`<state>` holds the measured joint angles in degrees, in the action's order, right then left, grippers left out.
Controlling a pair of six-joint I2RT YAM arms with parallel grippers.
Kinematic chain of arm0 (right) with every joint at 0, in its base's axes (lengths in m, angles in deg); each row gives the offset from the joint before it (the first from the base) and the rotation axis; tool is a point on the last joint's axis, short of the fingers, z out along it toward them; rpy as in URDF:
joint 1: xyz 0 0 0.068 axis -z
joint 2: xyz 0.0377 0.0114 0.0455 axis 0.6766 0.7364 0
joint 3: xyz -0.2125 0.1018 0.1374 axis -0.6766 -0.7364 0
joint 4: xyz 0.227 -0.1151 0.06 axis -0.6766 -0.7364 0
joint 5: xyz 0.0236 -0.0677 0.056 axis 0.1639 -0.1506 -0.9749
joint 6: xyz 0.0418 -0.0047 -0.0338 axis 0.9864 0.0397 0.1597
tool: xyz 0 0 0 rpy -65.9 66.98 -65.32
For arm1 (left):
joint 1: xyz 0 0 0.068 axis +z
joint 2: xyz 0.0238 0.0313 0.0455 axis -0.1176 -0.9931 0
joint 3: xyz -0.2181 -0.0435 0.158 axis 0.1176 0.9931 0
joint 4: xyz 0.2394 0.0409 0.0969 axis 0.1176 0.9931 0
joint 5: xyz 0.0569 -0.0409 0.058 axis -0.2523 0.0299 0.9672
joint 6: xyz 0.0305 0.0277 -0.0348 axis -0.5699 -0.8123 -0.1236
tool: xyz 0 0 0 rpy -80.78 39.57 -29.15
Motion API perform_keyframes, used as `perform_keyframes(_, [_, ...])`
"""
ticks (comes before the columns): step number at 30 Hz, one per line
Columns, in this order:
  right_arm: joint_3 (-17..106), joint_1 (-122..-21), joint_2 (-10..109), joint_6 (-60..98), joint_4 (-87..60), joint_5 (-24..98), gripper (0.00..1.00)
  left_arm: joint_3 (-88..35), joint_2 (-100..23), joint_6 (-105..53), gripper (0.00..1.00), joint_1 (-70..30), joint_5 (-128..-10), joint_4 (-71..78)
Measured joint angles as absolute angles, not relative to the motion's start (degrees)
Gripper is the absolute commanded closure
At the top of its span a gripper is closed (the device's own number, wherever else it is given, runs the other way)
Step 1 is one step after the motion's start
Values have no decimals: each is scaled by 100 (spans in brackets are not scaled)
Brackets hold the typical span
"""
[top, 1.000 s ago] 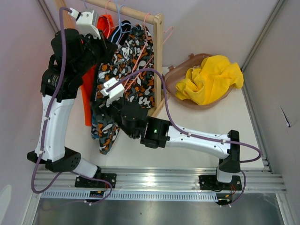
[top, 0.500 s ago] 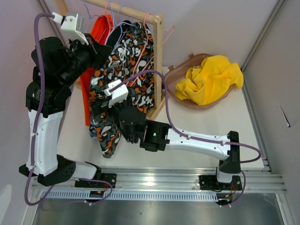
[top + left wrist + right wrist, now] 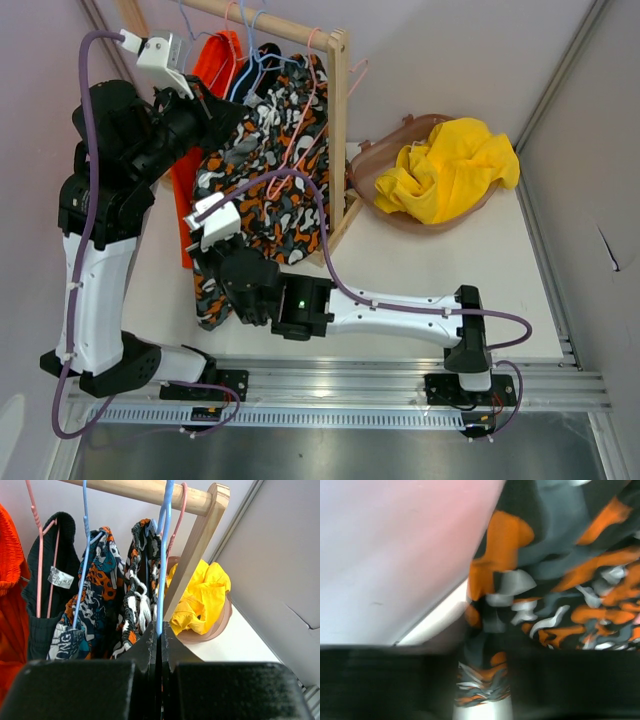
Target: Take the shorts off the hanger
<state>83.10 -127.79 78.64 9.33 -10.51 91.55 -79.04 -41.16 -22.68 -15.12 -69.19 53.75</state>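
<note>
Camouflage shorts (image 3: 268, 185) in orange, white and black hang from a blue hanger (image 3: 163, 555) on the wooden rack (image 3: 338, 110). My left gripper (image 3: 161, 632) is shut on that hanger's wire just below the rail. My right gripper (image 3: 482, 680) is shut on a bunched lower edge of the camouflage shorts (image 3: 555, 565); in the top view the right gripper (image 3: 215, 270) is low on the garment's left side. Teal print shorts (image 3: 97, 595), black shorts (image 3: 50, 610) and orange shorts (image 3: 10, 580) hang beside it. Yellow shorts (image 3: 450, 165) lie in a bowl.
The brown bowl (image 3: 372, 160) stands right of the rack's post. Pink hangers (image 3: 35, 540) hang on the rail. Side walls close in left and right. The arms' metal base rail (image 3: 330, 385) runs along the near edge.
My right arm has slid left and down the camouflage shorts and its jaws have closed on the cloth. The left arm has shifted a little with the hanger.
</note>
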Motion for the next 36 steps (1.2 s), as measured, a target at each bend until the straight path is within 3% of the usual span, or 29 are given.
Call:
perform_keyframes(6, [8174, -12776, 7862, 1049, -970, 9275, 100, -8003, -4153, -2323, 100, -1512, -6915, 5490])
perform_keyframes(14, [6931, -13246, 7344, 1619, -664, 9623, 100, -8960, -4700, -2473, 100, -1407, -6869, 6131])
perform_keyframes(27, [6660, -13415, 7757, 2369, -1241, 9511, 100, -9030, -4829, -2469, 100, -1216, -6866, 6043])
perform_keyframes(31, [6548, -13266, 7770, 2437, -1254, 9468, 100, -8630, -4516, -2436, 100, -1210, -6919, 5934])
perform_keyframes(36, [6437, -12853, 7731, 2203, -1167, 9395, 100, -6357, -3006, -2170, 100, -1197, -7188, 5278])
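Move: Between the right hand's closing fingers is the near, lower edge of the camouflage shorts; their middle lies roughly 15 cm farther ahead, 9 cm to the right and 8 cm lower. From the left hand, which already grips the shorts' blue hanger, that middle is about 5 cm ahead, 2 cm right and 20 cm down. The empty pink hanger is some 8 cm ahead and 8 cm right of the left hand, the orange garment 12 cm ahead, 6 cm left and 18 cm lower. Shutting fully on the shorts, the right hand drags the cloth down about 13 cm, drawing back some 6 cm on the way and then swinging forward again towards the rack at the end, fingers tipping down 10 degrees. The left keeps its pinch on the blue hanger, edging 3 cm forward, then pulling back about 6 cm and dipping 4 cm. ##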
